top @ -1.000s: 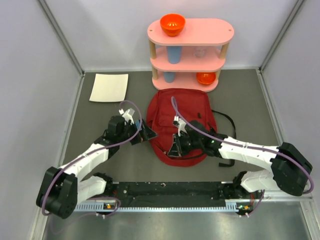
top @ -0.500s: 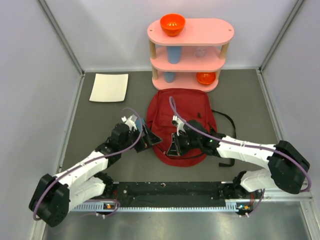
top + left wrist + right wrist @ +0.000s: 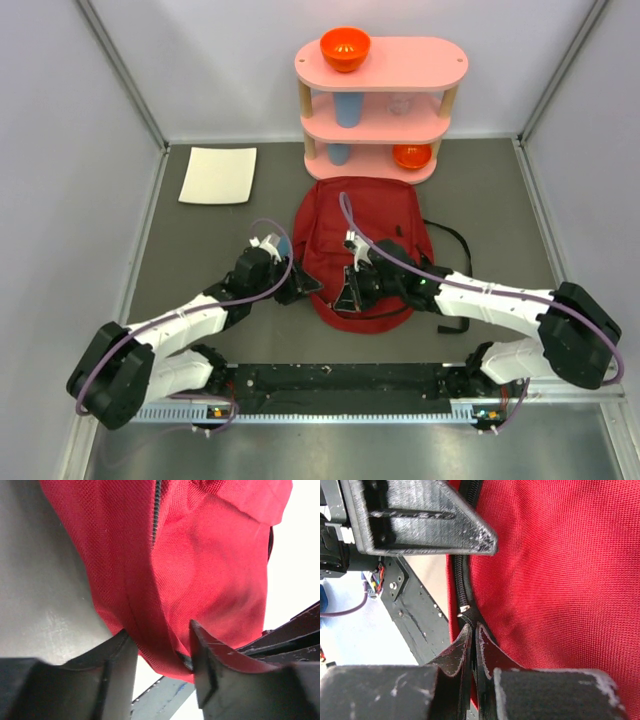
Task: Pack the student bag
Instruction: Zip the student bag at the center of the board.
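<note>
The student bag point(image 3: 365, 225), dark red with black zipper lines, lies flat in the middle of the table. My left gripper point(image 3: 306, 286) is at its near-left edge. In the left wrist view its jaws point(image 3: 160, 655) stand apart astride the bag's folded edge point(image 3: 150, 630), with red fabric between the fingertips. My right gripper point(image 3: 346, 294) rests on the bag's near part. Up close it point(image 3: 474, 627) is shut on the black zipper pull point(image 3: 470, 616), at the end of the zipper line point(image 3: 462, 580).
A pink three-tier shelf point(image 3: 440, 62) stands behind the bag. It holds an orange bowl point(image 3: 345, 47) on top, blue cups point(image 3: 347, 108) and a second orange bowl point(image 3: 411, 155). A white sheet point(image 3: 218, 175) lies back left. A black strap point(image 3: 455, 240) trails right of the bag.
My left arm has swung right and reached the bag's near-left edge, and its jaws have narrowed around the fabric. The right gripper has stayed shut on the zipper pull, hardly moving.
</note>
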Motion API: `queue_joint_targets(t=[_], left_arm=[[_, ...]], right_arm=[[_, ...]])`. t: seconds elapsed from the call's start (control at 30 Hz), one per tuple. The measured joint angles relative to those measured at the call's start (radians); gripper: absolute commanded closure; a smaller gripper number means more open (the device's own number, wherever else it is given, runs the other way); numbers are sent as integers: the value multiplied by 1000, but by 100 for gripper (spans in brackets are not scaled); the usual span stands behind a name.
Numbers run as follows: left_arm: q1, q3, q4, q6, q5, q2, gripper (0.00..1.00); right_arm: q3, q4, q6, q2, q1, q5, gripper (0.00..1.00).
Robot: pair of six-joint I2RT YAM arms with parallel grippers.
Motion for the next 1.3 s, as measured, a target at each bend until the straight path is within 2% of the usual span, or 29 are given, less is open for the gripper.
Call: queue_joint_targets(t=[0.03,0.1,0.3,0.67,0.9,1.3], left_arm=[[-1,0,6,3,-6,9,90],[-2,0,15,4,-16,21,100],[0,2,20,35,-35,21,100],[75,64,-88,170,-43,-35,100],[124,72,-110,212,-24,-42,100],[201,72,-123,240,34,-48,100]], right_arm=[[0,-1,0,-2,0,-1,100],[0,-6,0,-6,0,-3,100],[-5,-58,-19,-57,0,1,100],[-42,-177,-71,-235,0,29,100],[-42,-253,-87,-296,0,84,100],[-111,-364,-48,-488,2,219,100]])
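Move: The bag's left rim runs between the left hand's half-open fingers, about 1 cm below the hand point. From that hand the zip pull is roughly 5 cm right and 4 cm back, and the blue notebook about 9 cm ahead and 9 left, down on the table. The right hand still pinches the zip pull; the right end of the zip opening lies about 16 cm to its right and 1 back, with the bag's middle some 13 ahead and 6 right. The bag's left rim is pinched as the left fingers shut on it, then drawn left and forward, some 6 cm in all, rising slightly as the hand tips up about 10 degrees. Against that hold the right hand, keeping the zip pull, drags it about 9 cm rightward along the zip opening, lifting and drawing back a little at first. ##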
